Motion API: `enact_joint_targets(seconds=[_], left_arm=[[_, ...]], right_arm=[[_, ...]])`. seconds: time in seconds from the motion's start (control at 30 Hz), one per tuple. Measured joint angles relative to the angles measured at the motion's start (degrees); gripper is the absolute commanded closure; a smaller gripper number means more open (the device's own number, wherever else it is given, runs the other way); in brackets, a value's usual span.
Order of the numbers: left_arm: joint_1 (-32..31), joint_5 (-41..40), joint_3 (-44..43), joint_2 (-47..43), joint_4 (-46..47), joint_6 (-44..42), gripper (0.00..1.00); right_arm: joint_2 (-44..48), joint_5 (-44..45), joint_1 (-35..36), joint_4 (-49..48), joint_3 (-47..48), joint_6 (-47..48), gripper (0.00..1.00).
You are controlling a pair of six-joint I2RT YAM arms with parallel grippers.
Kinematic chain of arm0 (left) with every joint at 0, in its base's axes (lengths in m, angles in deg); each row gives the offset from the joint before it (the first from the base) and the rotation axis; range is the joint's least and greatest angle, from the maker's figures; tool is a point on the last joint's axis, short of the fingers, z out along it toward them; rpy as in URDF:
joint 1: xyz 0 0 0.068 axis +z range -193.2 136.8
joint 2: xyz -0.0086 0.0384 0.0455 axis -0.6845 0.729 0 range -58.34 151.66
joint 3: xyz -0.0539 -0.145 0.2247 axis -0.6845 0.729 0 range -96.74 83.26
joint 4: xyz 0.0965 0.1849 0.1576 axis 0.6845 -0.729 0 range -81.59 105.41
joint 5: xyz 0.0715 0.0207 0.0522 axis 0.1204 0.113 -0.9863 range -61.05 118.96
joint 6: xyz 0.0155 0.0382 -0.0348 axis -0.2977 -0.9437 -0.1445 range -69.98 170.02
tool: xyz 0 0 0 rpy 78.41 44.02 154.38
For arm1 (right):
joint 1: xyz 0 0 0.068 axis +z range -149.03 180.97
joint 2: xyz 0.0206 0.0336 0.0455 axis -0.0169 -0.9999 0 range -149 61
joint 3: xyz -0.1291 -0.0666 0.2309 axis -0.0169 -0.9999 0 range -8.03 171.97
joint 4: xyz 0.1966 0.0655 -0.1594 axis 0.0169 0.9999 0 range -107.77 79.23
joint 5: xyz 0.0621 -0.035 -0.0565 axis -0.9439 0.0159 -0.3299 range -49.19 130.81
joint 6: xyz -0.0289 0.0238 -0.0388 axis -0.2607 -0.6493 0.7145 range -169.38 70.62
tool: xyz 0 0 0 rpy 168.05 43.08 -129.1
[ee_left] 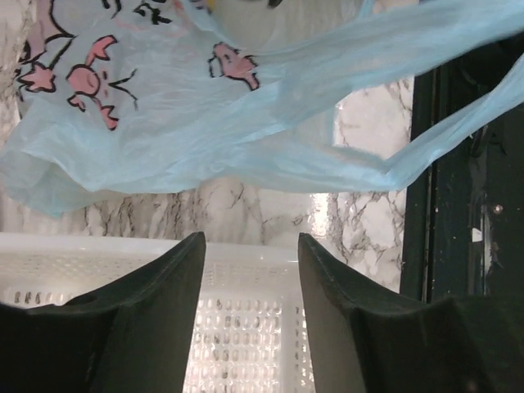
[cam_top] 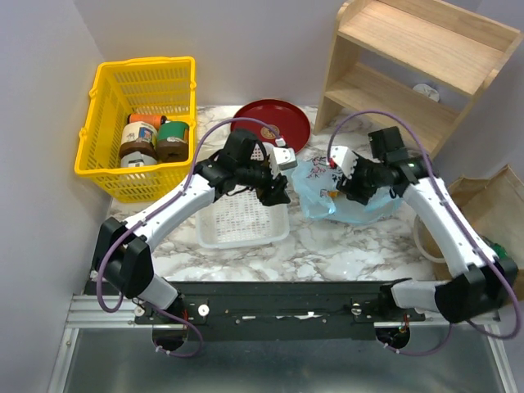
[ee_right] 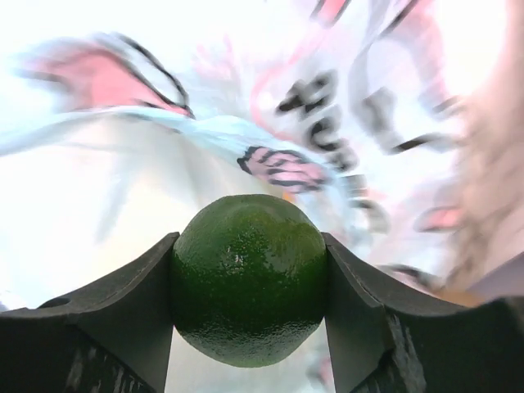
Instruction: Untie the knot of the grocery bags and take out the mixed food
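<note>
The light-blue plastic bag (cam_top: 360,205) with pink and dark print lies open on the marble table, right of centre. It also fills the top of the left wrist view (ee_left: 188,131). My right gripper (cam_top: 342,193) reaches into the bag and is shut on a green lime (ee_right: 248,278), held between both fingers (ee_right: 123,319), with bag film (ee_right: 164,131) all around. My left gripper (cam_top: 276,193) is open and empty (ee_left: 251,246), hovering over the white basket's right edge, just left of the bag. The brown paper bag (cam_top: 491,205) stands at the far right. Other food is in view.
A white perforated basket (cam_top: 243,221) sits centre, also below my left fingers (ee_left: 246,327). A yellow basket (cam_top: 106,123) with jars stands at the back left. A red plate (cam_top: 274,123) lies at the back. A wooden shelf (cam_top: 409,57) stands at the back right.
</note>
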Motion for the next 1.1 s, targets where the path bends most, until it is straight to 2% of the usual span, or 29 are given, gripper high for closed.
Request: enact_joint_targets(seconds=[0.17,0.23,0.27,0.37,0.5,0.67,0.73,0.97,1.07,1.1], left_arm=[[0.76,-2.10,-1.33,0.26,-0.66,0.59,0.30],[1.14,-3.39,-2.43,0.17,-0.85,0.70,0.28],[1.33,-4.13,-2.84,-0.02,-0.96,0.68,0.23],[1.73,-9.07,-3.54,-2.47,-2.03,0.46,0.17],[2.27,-22.23,-2.69,-10.05,-1.51,1.92,0.14],[3.96,-36.17,-1.36,-20.06,-0.20,6.58,0.13],[4.37,-40.57,0.20,-22.80,0.33,7.43,0.13],[7.02,-43.60,2.67,-24.17,0.09,7.21,0.13],[7.23,-43.34,3.48,-24.85,0.00,6.45,0.13],[7.23,-43.01,3.63,-25.05,0.04,6.36,0.13]], right_arm=[[10.27,-13.27,0.02,8.63,5.16,-0.24,0.60],[11.50,-17.18,0.04,11.08,5.38,-1.31,0.60],[11.65,-18.84,0.02,11.91,5.53,-2.25,0.60],[9.03,-23.89,0.07,11.91,8.44,-7.34,0.59],[1.84,-29.42,1.62,6.80,19.08,-17.42,0.57],[-11.67,-33.51,8.96,1.11,36.13,-25.97,0.57],[-17.14,-34.58,11.41,-1.64,40.06,-29.57,0.57],[-36.96,-35.74,15.23,-8.61,45.97,-41.90,0.57],[-44.09,-35.34,16.83,-10.36,48.96,-45.40,0.49],[-45.77,-34.95,17.64,-10.69,50.05,-46.05,0.39]])
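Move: The white tray's middle lies about 34 cm left of the right hand, 5 cm farther out and 14 cm below; that hand already holds the round green food. Under the right hand, the blue bag sits some 12 cm lower and 7 cm farther out. The red plate is roughly 26 cm beyond the tray's middle and 7 cm to its right. From the left hand, the tray's middle is 11 cm left, 10 ahead and 19 below. Up and back first, about 7 cm each, the right hand comes clear of the bag, then sweeps some 30 cm left and forward in an arc that crests and sinks over the white tray. It keeps its pinch on the round green food while the wrist swings the fingers to point left and slantwise down. The empty left hand edges forward, then swings about 16 cm left and up, turning some 50 degrees counter-clockwise and opening wider. ##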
